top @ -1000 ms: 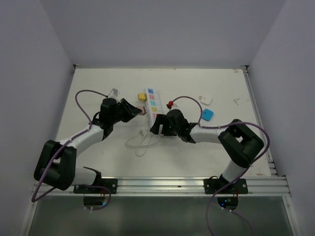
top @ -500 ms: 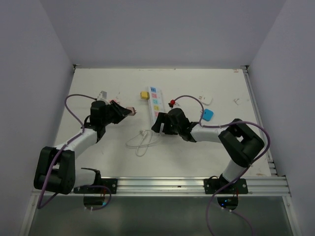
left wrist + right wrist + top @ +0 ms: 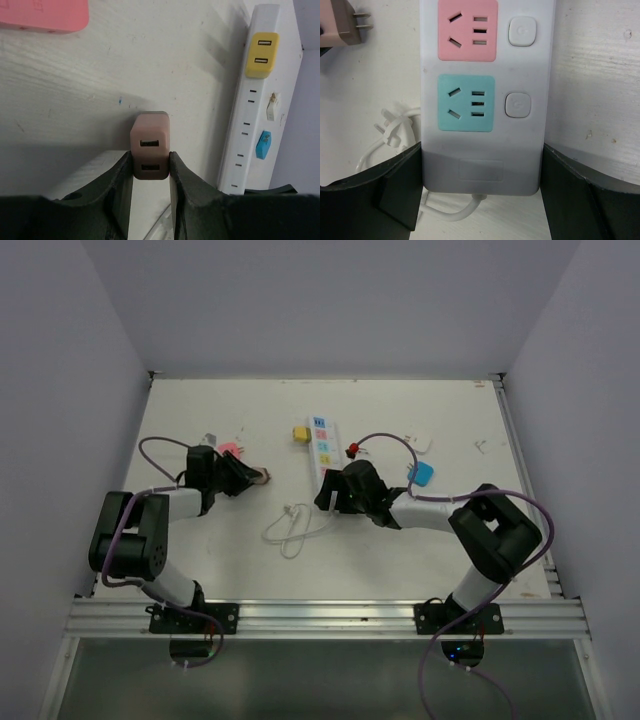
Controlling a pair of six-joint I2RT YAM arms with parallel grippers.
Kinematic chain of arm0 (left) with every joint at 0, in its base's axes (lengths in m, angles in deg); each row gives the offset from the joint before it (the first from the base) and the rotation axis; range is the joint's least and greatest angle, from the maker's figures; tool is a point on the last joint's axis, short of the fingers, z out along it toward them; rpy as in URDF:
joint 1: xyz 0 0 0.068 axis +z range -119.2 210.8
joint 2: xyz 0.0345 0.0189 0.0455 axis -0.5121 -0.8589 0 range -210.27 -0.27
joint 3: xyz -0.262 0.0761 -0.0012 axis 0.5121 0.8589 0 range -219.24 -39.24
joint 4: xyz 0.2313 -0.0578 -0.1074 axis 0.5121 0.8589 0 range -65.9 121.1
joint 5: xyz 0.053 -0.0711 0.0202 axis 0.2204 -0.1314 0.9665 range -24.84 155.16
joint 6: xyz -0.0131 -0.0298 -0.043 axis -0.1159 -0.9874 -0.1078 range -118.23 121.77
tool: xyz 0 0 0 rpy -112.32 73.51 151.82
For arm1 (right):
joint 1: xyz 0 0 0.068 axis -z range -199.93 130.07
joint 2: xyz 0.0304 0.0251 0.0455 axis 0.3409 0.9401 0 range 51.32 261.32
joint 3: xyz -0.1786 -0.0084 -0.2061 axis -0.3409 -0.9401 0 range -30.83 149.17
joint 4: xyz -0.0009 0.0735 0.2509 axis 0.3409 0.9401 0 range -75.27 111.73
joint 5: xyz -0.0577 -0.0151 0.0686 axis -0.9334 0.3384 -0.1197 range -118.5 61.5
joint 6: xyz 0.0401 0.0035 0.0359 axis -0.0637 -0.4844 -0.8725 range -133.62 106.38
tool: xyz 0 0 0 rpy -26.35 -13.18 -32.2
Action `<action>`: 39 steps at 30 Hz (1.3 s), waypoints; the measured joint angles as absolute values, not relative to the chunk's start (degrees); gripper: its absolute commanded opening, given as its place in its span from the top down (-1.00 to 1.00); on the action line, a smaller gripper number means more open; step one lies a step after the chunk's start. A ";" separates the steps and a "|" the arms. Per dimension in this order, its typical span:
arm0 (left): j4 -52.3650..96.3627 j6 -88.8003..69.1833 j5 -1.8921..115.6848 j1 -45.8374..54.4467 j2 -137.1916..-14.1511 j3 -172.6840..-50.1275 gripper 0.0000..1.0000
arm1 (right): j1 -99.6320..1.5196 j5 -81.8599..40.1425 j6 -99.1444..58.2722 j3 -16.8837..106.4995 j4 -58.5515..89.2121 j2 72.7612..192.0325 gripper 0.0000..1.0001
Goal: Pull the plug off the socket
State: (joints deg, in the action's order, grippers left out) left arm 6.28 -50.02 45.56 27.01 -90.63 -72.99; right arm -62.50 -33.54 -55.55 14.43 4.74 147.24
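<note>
The socket (image 3: 323, 440) is a long white power strip with pink and blue outlet faces, lying mid-table. My right gripper (image 3: 329, 490) is shut on its near end, and the fingers (image 3: 400, 182) press both sides of the socket (image 3: 485, 100). The plug (image 3: 150, 142) is a brownish-pink cube charger with two USB ports. It is out of the strip, and my left gripper (image 3: 150, 159) is shut on it just above the table. From above, the plug (image 3: 262, 478) sits left of the strip, with my left gripper (image 3: 254, 478) behind it. The plug's prongs (image 3: 362, 21) are bare.
The strip's white cord (image 3: 290, 530) loops toward the near edge, and its own plug (image 3: 394, 132) lies loose. A yellow adapter (image 3: 297, 434) sits at the strip's far end. A pink block (image 3: 230, 450), a red piece (image 3: 351, 451), a blue charger (image 3: 421, 473) and a white charger (image 3: 418, 442) lie around.
My left gripper has drawn the plug leftward, away from the strip, and that arm has folded back. The strip has shifted slightly right with my right gripper still on it.
</note>
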 measured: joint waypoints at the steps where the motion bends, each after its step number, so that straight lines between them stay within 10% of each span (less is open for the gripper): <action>1: 5.01 -50.15 45.08 27.01 -91.35 -73.04 0.56 | -62.50 -33.56 -55.51 14.43 4.76 147.24 1.00; 9: 2.17 -50.61 44.73 27.03 -92.75 -73.10 -0.51 | -62.50 -33.76 -54.83 14.41 5.09 147.06 1.00; 16: 2.69 -50.59 46.55 27.12 -90.46 -71.92 -0.99 | -62.41 -33.76 -54.57 14.25 5.22 146.91 1.00; 39: 15.68 -45.93 51.33 20.52 -83.29 -86.72 -0.95 | -61.47 -28.64 -50.20 11.83 4.56 144.87 1.00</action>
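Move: Down by the table, the left hand still holds the brown plug between its fingertips; the yellow plug, fixed in the strip's left side, is about 11 cm ahead and 10 cm to its right, near its own height. The pink plug lies some 7 cm ahead and 5 cm left, the white plug on its cord about 8 cm back and 8 cm right. From the right hand, gripping the strip's near end, the yellow plug is roughly 13 cm ahead and 6 cm left. Letting go of the brown plug, the left hand spreads its fingers wide almost in place, then rises about 10 cm, swinging forward and right towards the yellow plug as the fingertips tip up some 15 degrees. The right hand keeps its grip on the strip, drawing it back about 1.5 cm and turning it slightly counter-clockwise. ##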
